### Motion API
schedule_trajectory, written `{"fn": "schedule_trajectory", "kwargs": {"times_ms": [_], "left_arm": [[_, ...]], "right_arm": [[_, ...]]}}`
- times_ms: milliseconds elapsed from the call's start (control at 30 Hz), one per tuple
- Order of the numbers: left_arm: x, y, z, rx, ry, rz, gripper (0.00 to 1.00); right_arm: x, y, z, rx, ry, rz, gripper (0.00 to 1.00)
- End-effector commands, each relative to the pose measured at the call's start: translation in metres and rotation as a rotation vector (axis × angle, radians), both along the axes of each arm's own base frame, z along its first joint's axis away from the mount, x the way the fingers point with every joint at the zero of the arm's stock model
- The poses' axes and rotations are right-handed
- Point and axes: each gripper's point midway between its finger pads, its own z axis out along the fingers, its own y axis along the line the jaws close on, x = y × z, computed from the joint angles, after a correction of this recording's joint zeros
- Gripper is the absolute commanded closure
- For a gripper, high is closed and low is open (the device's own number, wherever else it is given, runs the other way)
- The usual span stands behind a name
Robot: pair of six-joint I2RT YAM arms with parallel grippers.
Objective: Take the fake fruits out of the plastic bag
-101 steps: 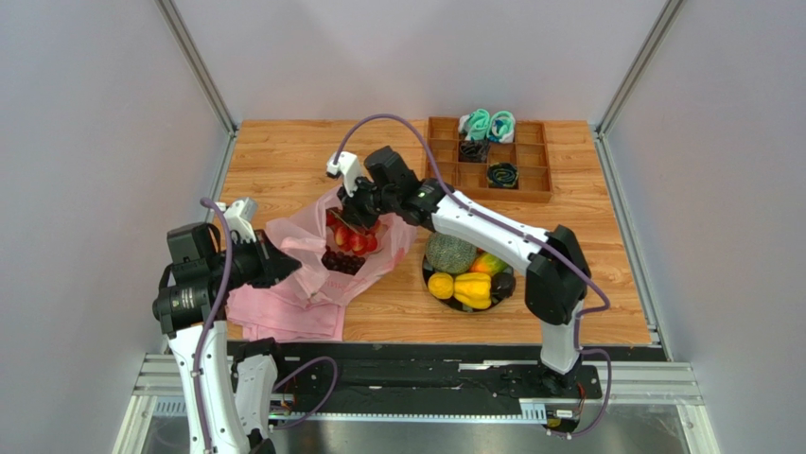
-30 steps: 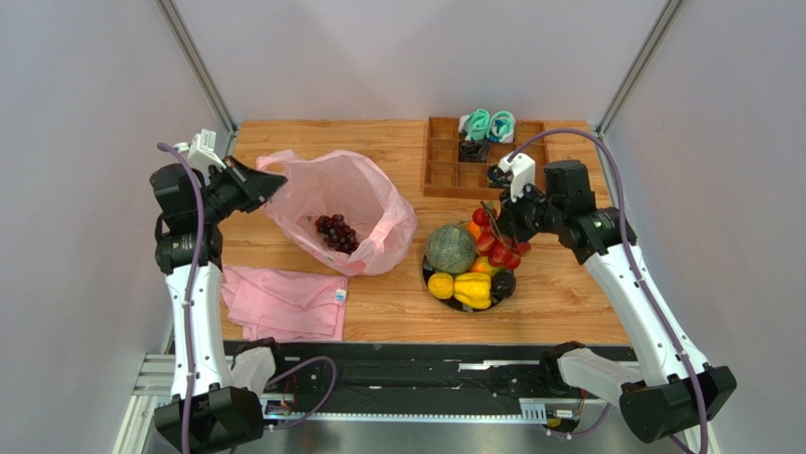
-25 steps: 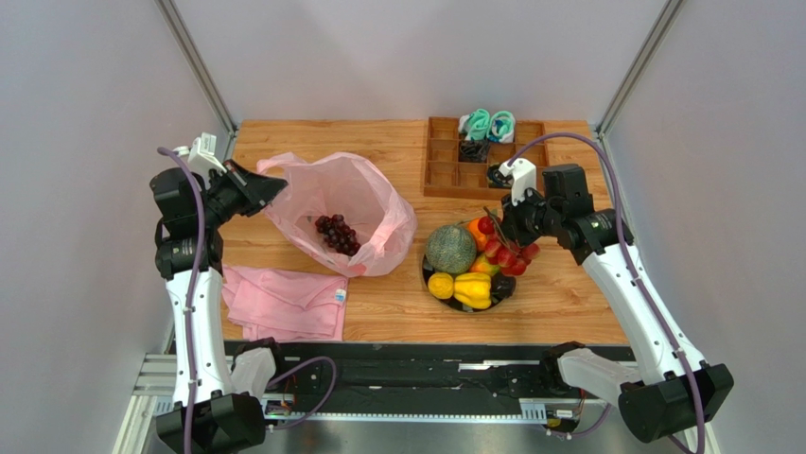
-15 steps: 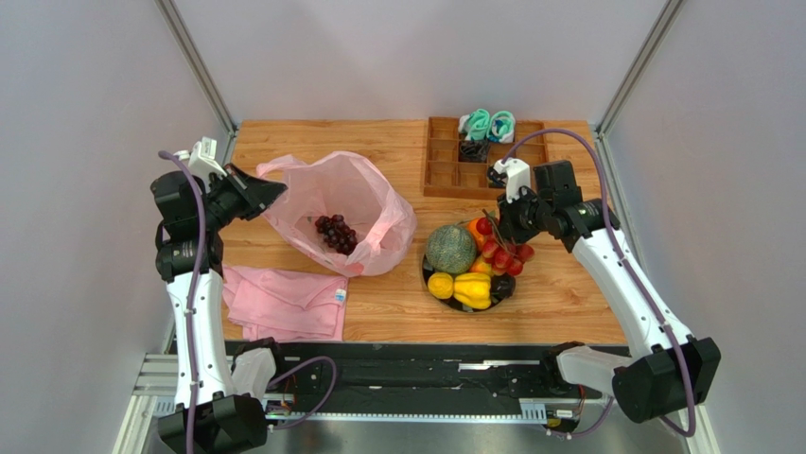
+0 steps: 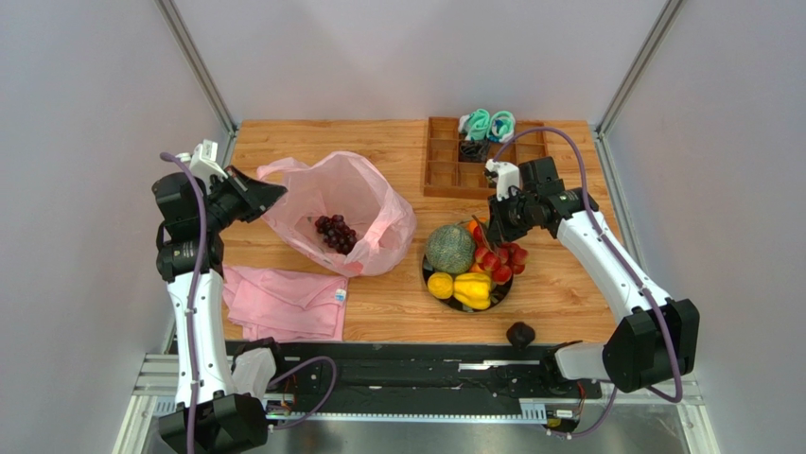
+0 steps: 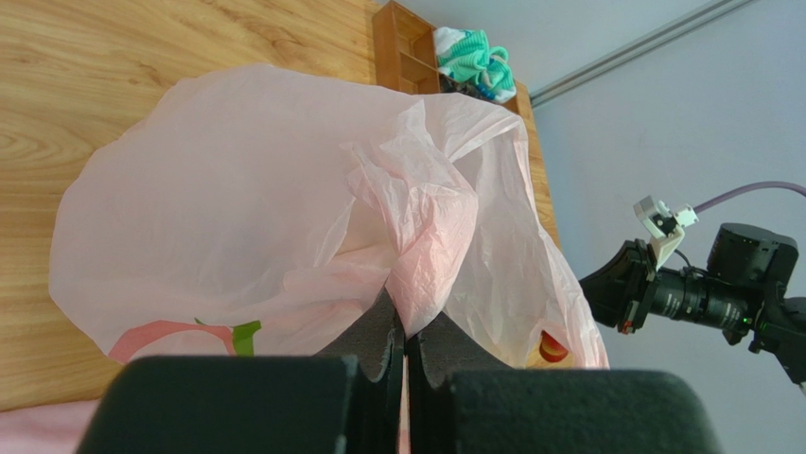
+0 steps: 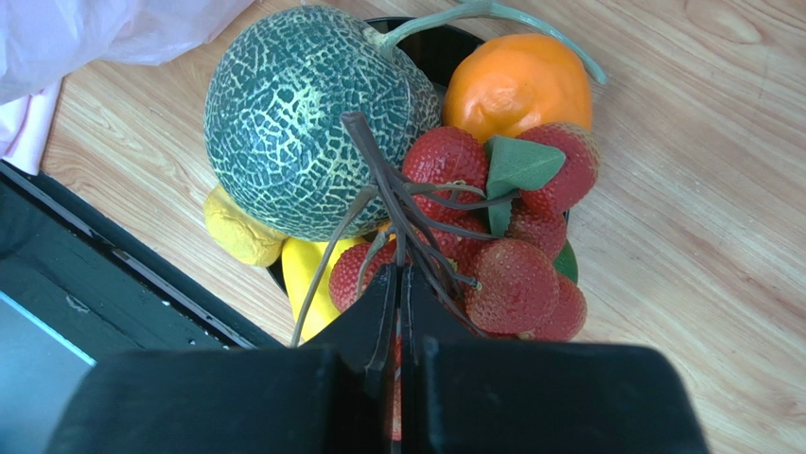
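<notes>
The pink plastic bag [image 5: 364,203] stands open on the table, and my left gripper [image 5: 274,192] is shut on its bunched left rim [image 6: 430,255]. Dark purple grapes [image 5: 333,233] lie inside it. My right gripper [image 5: 484,234] is shut on the brown stem of the red berries [image 7: 501,270], which hang over the black plate [image 5: 430,272]. On the plate rest the melon [image 7: 303,123], the orange [image 7: 518,85], the lemon [image 5: 440,284] and the yellow lobed piece [image 5: 472,287]. A dark round piece [image 5: 519,333] sits alone at the table's near edge.
A folded pink cloth [image 5: 289,303] lies near the front left. A wooden tray [image 5: 487,161] with teal and black items stands at the back right. Grey walls close in both sides.
My right gripper has carried the red berries right and down onto the plate's right side. A dark piece has left the plate and now lies at the near edge. The left gripper has moved up and toward the back.
</notes>
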Motion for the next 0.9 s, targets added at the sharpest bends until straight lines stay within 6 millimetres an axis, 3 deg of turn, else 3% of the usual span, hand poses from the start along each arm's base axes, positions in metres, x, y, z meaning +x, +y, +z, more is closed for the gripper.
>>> {"fn": "schedule_trajectory", "kwargs": {"times_ms": [0, 200, 267, 300, 333, 433, 467, 600, 633, 667, 733, 833, 867], "left_arm": [[0.001, 0.004, -0.002, 0.018, -0.014, 0.008, 1.0], [0.002, 0.004, -0.006, 0.01, -0.01, 0.011, 1.0], [0.003, 0.005, -0.006, 0.008, -0.01, 0.011, 1.0], [0.003, 0.004, -0.006, 0.006, -0.01, 0.01, 1.0], [0.003, 0.004, -0.006, 0.006, -0.01, 0.009, 1.0], [0.003, 0.004, -0.006, 0.004, -0.009, 0.008, 1.0], [0.003, 0.004, -0.006, 0.006, -0.011, 0.007, 1.0], [0.003, 0.004, -0.006, 0.001, -0.009, 0.008, 1.0], [0.003, 0.003, -0.006, 0.001, -0.012, 0.007, 1.0], [0.003, 0.003, -0.007, -0.001, -0.01, 0.007, 1.0], [0.003, 0.003, -0.006, -0.002, -0.012, 0.005, 1.0], [0.003, 0.002, -0.007, -0.004, -0.011, -0.001, 1.0], [0.002, 0.002, -0.008, -0.007, -0.008, -0.001, 1.0]], "right_arm": [[0.019, 0.012, 0.018, 0.071, -0.047, -0.023, 1.0], [0.025, 0.022, 0.019, 0.119, -0.025, -0.03, 1.0], [0.028, 0.023, 0.017, 0.121, -0.02, -0.031, 0.95], [0.029, 0.023, 0.017, 0.121, -0.019, -0.032, 0.89], [0.031, 0.024, 0.019, 0.124, -0.025, -0.033, 0.72], [0.034, 0.02, 0.031, 0.099, -0.061, -0.017, 0.51], [0.036, 0.015, 0.035, 0.074, -0.084, -0.024, 0.47], [0.033, -0.015, 0.07, -0.054, -0.242, -0.056, 0.15], [0.031, -0.024, 0.073, -0.085, -0.262, -0.075, 0.04], [0.028, -0.036, 0.069, -0.148, -0.279, -0.074, 0.01], [0.005, -0.049, 0.065, -0.199, -0.258, -0.032, 0.0], [-0.05, -0.067, 0.032, -0.311, -0.12, 0.203, 0.02], [-0.082, -0.073, 0.018, -0.333, -0.031, 0.361, 0.02]]}}
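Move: The right gripper already has the lychee bunch by its stem over the plate, whose middle is about 6 cm back, 4 to the left and 14 below. The melon sits some 8 cm to the gripper's left and 2 back, the orange 3 ahead and 2 left, both about 9 lower; the yellow pepper is 9 back and 3 left, and the dark avocado lies at the near table edge, 19 back and 8 right. From the left gripper the plate is roughly 38 cm right, 8 back and 29 below. Ease the right gripper slightly forward and left, barely sinking, and open the fingers wide to let go of the lychee stem over the full plate. As they open, lift about 6 cm clear of the fruit, then swing some 5 cm right and a little back, tipping the fingers up by about 15 degrees. Let the left gripper keep its pinch on the bag's rim. ##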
